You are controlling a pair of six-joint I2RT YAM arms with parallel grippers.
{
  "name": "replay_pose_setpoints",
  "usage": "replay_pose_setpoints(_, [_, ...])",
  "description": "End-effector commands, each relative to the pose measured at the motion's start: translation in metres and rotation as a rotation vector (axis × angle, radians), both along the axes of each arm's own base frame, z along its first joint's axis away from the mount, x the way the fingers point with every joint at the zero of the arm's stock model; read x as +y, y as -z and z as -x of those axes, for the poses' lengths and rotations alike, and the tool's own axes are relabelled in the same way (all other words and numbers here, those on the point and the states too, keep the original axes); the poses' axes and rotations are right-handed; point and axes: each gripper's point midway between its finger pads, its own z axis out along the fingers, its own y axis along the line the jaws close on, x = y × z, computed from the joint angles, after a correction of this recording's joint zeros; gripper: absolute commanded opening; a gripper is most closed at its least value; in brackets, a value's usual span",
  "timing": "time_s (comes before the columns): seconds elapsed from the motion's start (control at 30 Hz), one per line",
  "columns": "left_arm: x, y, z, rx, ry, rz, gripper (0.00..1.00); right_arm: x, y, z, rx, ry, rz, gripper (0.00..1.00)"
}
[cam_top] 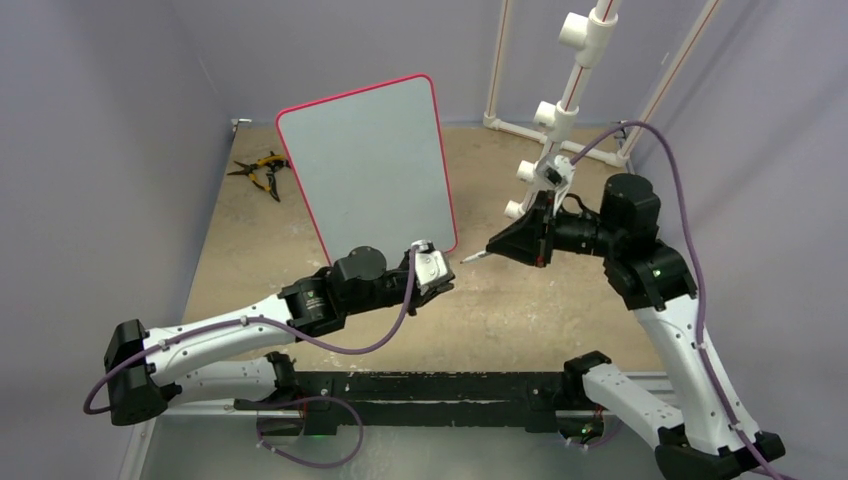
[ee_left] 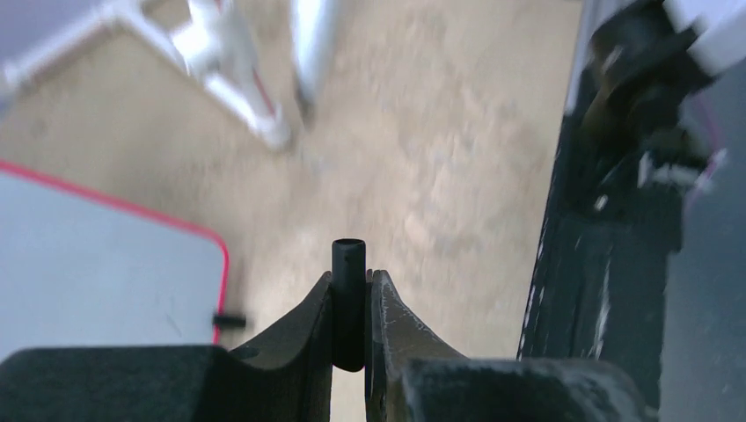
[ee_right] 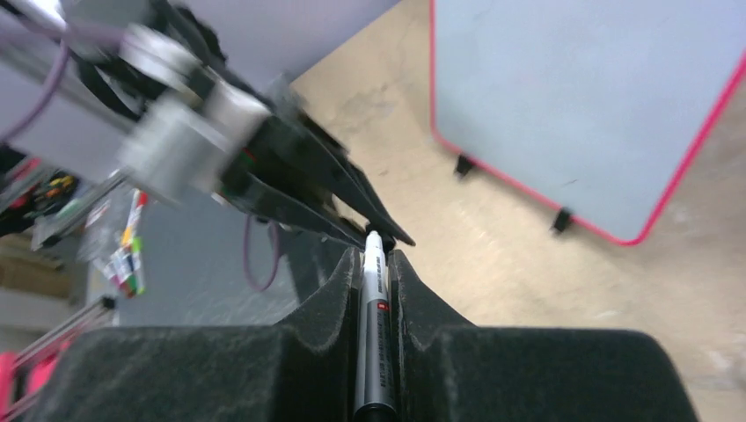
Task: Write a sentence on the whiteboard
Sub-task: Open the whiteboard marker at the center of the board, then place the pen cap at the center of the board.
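The whiteboard (cam_top: 370, 165) stands at the back of the table, red-rimmed, its face bare white; it also shows as the whiteboard (ee_left: 97, 264) and the whiteboard (ee_right: 581, 97). The sentence is not in view. My right gripper (cam_top: 497, 248) (ee_right: 376, 253) is shut on a silver marker (ee_right: 374, 308), its uncapped white tip (cam_top: 470, 258) pointing left. My left gripper (cam_top: 440, 280) (ee_left: 350, 277) sits just off the board's near right corner, shut on the marker's black cap (ee_left: 348, 299). A small gap separates cap and tip.
Yellow-and-black pliers (cam_top: 262, 172) lie left of the board. A white pipe frame (cam_top: 570, 80) stands at the back right, above my right arm. A black base rail (cam_top: 420, 395) runs along the near edge. Board feet (ee_right: 559, 220) stick out below the rim.
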Motion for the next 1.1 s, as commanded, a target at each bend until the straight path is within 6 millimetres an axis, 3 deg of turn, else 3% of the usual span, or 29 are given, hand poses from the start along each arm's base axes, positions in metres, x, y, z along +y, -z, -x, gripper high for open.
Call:
replay_pose_setpoints(0.0, [0.041,0.088,-0.002,0.092,-0.07,-0.316,0.0,-0.014,-0.052,0.002,-0.209,0.056,-0.01,0.0])
replay_pose_setpoints(0.2, [0.039,0.089,-0.002,0.095,-0.069,-0.322,0.0,-0.016,-0.056,0.002,-0.214,0.056,0.015,0.0])
replay_pose_setpoints(0.47, [0.041,0.074,-0.01,0.112,-0.113,-0.259,0.0,-0.023,-0.025,-0.028,-0.172,0.182,0.081,0.0])
replay_pose_setpoints(0.63, [0.032,0.071,-0.013,0.212,-0.167,-0.208,0.0,-0.023,-0.004,-0.045,-0.166,0.225,0.086,0.0])
replay_pose_setpoints(0.83, [0.023,0.095,-0.021,0.376,-0.293,-0.182,0.0,-0.031,0.001,-0.063,-0.217,0.349,0.051,0.0])
replay_pose_setpoints(1.07, [0.023,0.162,-0.031,0.531,-0.48,-0.198,0.0,-0.043,0.0,-0.066,-0.297,0.448,-0.001,0.0])
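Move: The whiteboard, propped at a slant, has its middle about 34 cm ahead of the right hand, 24 cm to its left and 20 cm lower. The pipe stand's foot is roughly 28 cm ahead of that hand, 7 cm to its right, on the table 33 cm below. From the left hand, which holds the cap, the marker's bare tip is about 7 cm above, 3 cm right and 1 cm ahead; the whiteboard's middle is 36 cm ahead, 14 cm left and 10 cm lower. The already uncapped marker stays pinched in the right hand, which lifts it some 6 cm clear, then swings it forward about 6 cm and down again, drifting right and turning about 20 degrees clockwise. The cap, still gripped, goes down with the left hand, about 14 cm in two stages, a little left at first, the fingers tipping towards the table. ##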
